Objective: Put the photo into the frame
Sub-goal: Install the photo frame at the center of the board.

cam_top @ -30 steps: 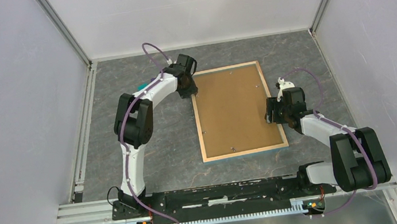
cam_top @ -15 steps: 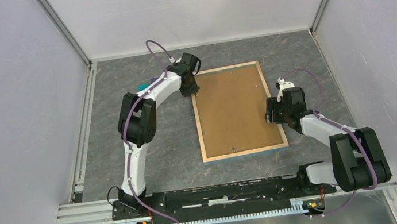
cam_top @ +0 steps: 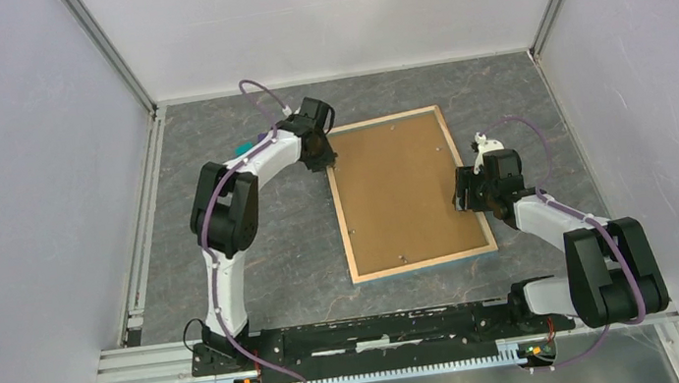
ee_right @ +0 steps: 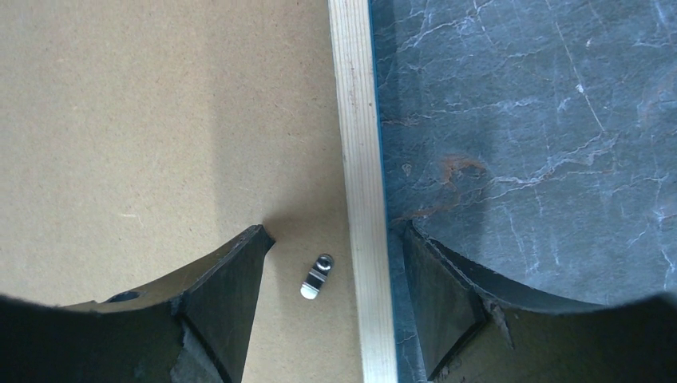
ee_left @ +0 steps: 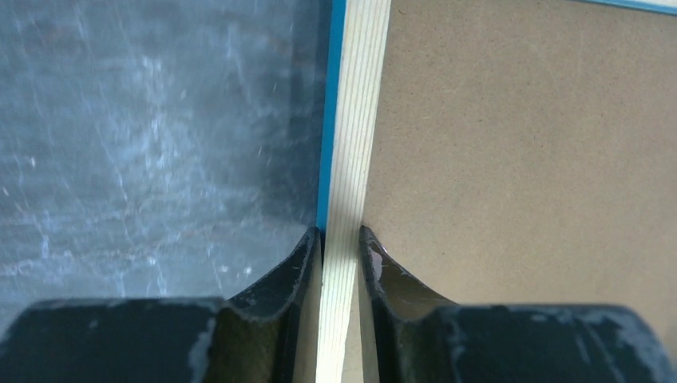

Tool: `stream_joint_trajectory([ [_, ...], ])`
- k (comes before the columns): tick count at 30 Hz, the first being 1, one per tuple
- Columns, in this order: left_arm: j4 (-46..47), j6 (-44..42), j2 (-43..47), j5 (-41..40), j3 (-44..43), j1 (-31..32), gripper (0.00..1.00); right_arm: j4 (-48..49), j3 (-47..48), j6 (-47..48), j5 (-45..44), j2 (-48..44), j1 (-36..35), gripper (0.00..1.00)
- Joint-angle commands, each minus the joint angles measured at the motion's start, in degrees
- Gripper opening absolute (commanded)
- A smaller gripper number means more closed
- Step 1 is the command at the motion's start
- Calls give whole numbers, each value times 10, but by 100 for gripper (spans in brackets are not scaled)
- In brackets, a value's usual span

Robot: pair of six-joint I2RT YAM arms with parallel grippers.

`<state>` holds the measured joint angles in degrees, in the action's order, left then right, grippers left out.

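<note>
The frame (cam_top: 339, 213) lies face down on the grey table, pale wood back up, with a brown backing board (cam_top: 400, 188) inside it. The photo is out of view. My left gripper (cam_top: 321, 159) is at the frame's far-left corner. In the left wrist view it (ee_left: 341, 235) is shut on the pale wood rail (ee_left: 357, 120), one finger on the blue outer edge and one on the board side. My right gripper (ee_right: 335, 235) stands open astride the frame's right rail (ee_right: 355, 120), with a small metal clip (ee_right: 317, 276) between its fingers.
A small teal object (cam_top: 241, 149) shows partly behind the left arm. White walls and aluminium rails (cam_top: 137, 228) enclose the table on the left, back and right. Both arm bases sit on the black bar (cam_top: 383, 329) at the near edge.
The left gripper's jaws have closed onto the frame's left rail. The frame has turned slightly, its far-left corner now nearer me. The right arm has stayed still.
</note>
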<state>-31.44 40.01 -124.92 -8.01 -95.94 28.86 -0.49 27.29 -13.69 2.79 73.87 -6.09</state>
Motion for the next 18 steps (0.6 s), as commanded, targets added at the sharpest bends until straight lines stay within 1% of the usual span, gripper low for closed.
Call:
stream_joint_trajectory([
  [1,-50,62,42,117,57,-4,10,-24,1,7,-1,6,0,70],
  [4,-35,79,71,119,66,-8,10,-25,1,8,-4,2,0,70],
  [6,-16,83,87,113,73,-8,11,-24,2,7,-3,1,0,70],
  [9,-14,77,85,100,53,-8,23,-24,3,7,-1,2,0,70],
  [11,-29,74,76,87,33,-8,38,-23,2,6,-1,2,0,70],
  [12,-33,77,71,82,28,-7,47,-24,2,7,-1,4,0,70],
  [13,-33,80,68,82,23,-6,54,-23,1,7,-1,3,0,70],
  [15,-39,86,60,63,14,-5,59,-22,2,6,-1,4,0,70],
  [17,-57,90,47,51,-5,-5,59,-21,1,6,0,5,0,70],
  [18,-67,93,42,44,-10,-4,58,-20,2,6,-1,5,0,70],
])
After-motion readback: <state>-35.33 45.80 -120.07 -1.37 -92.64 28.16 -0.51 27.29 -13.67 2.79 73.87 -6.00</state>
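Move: The left fingers already grip the frame's left rail; the far-left corner lies about 7 cm ahead and in line with that hand, the frame's middle some 10 cm back and 15 cm right, and the teal block about 5 cm ahead and 19 cm left. The right hand's open fingers straddle the right rail, about 1 cm to its right; the stretch of left rail in the left grip lies roughly 13 cm ahead and 30 cm left of it. Keeping its pinch on the left rail just short of the far-left corner, the left hand drags that side of the frame back towards the base by about 3 cm, the wrist tipping roughly 10 degrees as it goes. There it stops and spreads its fingers to let go of the rail, then rises about 1.5 cm and shifts 1 cm right, while the right hand stays still with its open fingers astride the right rail. ##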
